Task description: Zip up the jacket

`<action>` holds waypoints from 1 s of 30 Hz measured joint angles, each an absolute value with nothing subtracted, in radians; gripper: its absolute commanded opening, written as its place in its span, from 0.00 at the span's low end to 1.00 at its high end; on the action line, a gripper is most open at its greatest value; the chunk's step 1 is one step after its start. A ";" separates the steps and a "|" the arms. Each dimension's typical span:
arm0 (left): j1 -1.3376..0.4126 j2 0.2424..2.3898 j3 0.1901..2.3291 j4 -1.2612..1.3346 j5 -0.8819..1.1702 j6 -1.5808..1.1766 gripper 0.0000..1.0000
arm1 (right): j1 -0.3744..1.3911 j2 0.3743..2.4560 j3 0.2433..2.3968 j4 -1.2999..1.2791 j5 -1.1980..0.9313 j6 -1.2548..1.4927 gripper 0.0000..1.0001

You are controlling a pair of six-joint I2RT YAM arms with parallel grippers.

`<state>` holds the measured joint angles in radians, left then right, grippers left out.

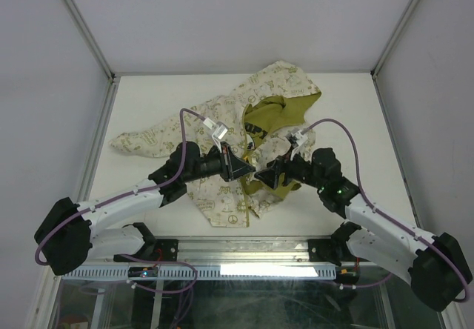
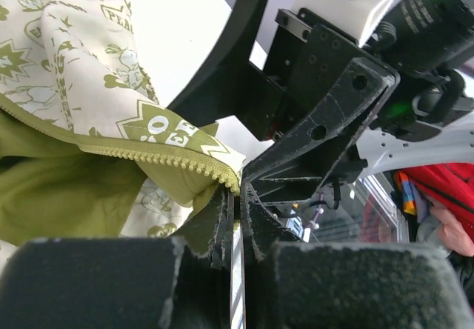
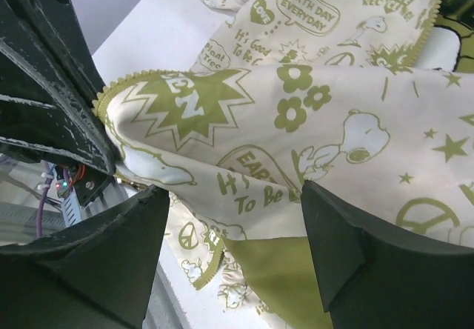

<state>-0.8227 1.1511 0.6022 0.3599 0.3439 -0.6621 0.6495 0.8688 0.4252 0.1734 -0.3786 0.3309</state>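
The jacket (image 1: 222,199) lies on the table, cream with olive prints, its hood (image 1: 285,84) at the back right and the olive lining (image 1: 278,114) showing. It is unzipped. My left gripper (image 1: 248,168) is shut on the bottom corner of one zip edge (image 2: 148,155), pinched at its tips (image 2: 238,195). My right gripper (image 1: 265,173) faces it almost tip to tip. In the right wrist view that gripper (image 3: 233,225) stands open, and a printed front flap (image 3: 296,107) hangs between its fingers without being squeezed.
The jacket's left sleeve (image 1: 144,140) stretches toward the table's left side. White walls close in the table (image 1: 148,99) on three sides. A metal rail (image 1: 244,251) runs along the near edge between the arm bases.
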 measured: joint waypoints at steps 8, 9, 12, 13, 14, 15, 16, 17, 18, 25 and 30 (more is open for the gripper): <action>-0.823 1.148 0.602 0.364 0.389 -0.657 0.00 | 0.581 0.958 0.361 0.409 -0.638 0.358 0.72; -0.823 1.148 0.602 0.366 0.392 -0.656 0.00 | 0.580 0.962 0.358 0.426 -0.661 0.362 0.71; -0.823 1.148 0.602 0.367 0.395 -0.650 0.00 | 0.580 0.963 0.352 0.479 -0.732 0.364 0.69; -0.823 1.148 0.602 0.367 0.396 -0.646 0.00 | 0.580 0.963 0.351 0.493 -0.753 0.364 0.68; -0.823 1.148 0.602 0.367 0.397 -0.645 0.00 | 0.580 0.963 0.351 0.500 -0.764 0.364 0.66; -0.823 1.148 0.602 0.368 0.399 -0.644 0.00 | 0.580 0.963 0.351 0.508 -0.775 0.364 0.64; -0.823 1.148 0.602 0.369 0.403 -0.644 0.00 | 0.580 0.963 0.351 0.514 -0.785 0.364 0.62; -0.823 1.148 0.602 0.374 0.406 -0.644 0.00 | 0.580 0.963 0.351 0.522 -0.796 0.364 0.60; -0.823 1.148 0.602 0.378 0.411 -0.644 0.00 | 0.580 0.963 0.351 0.528 -0.801 0.364 0.59; -0.823 1.150 0.602 0.415 0.441 -0.645 0.00 | 0.579 0.975 0.351 0.558 -0.829 0.365 0.46; -0.823 1.162 0.602 0.420 0.449 -0.645 0.00 | 0.579 0.987 0.351 0.567 -0.845 0.369 0.32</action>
<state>-0.8227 1.1618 0.6022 0.4202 0.4492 -0.6449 0.5793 0.9867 0.3508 0.5674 -0.8448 0.3687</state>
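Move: The jacket's held zip corner lies about 4 cm back and 4 cm to the left of the right hand, roughly 1 cm higher. It is still pinched in the left gripper, its free edge about 1 cm to the right of the left hand and 1 cm below it. From the right hand, the other panel's hem corner lies some 15 cm back, 5 cm left and 14 cm down; the black print is about 14 cm ahead, 2 cm left and 13 cm down. The jacket's zip corner stays pinched in the left gripper, which eases back about 1.5 cm and lifts slightly. The right hand draws back some 4 cm and left over 2 cm towards the corner, rising about 2 cm late, while it turns some 20 degrees counter-clockwise and its tips tilt up. Its wide-open fingers close to about half their starting gap around the cloth beside the left fingertips. ##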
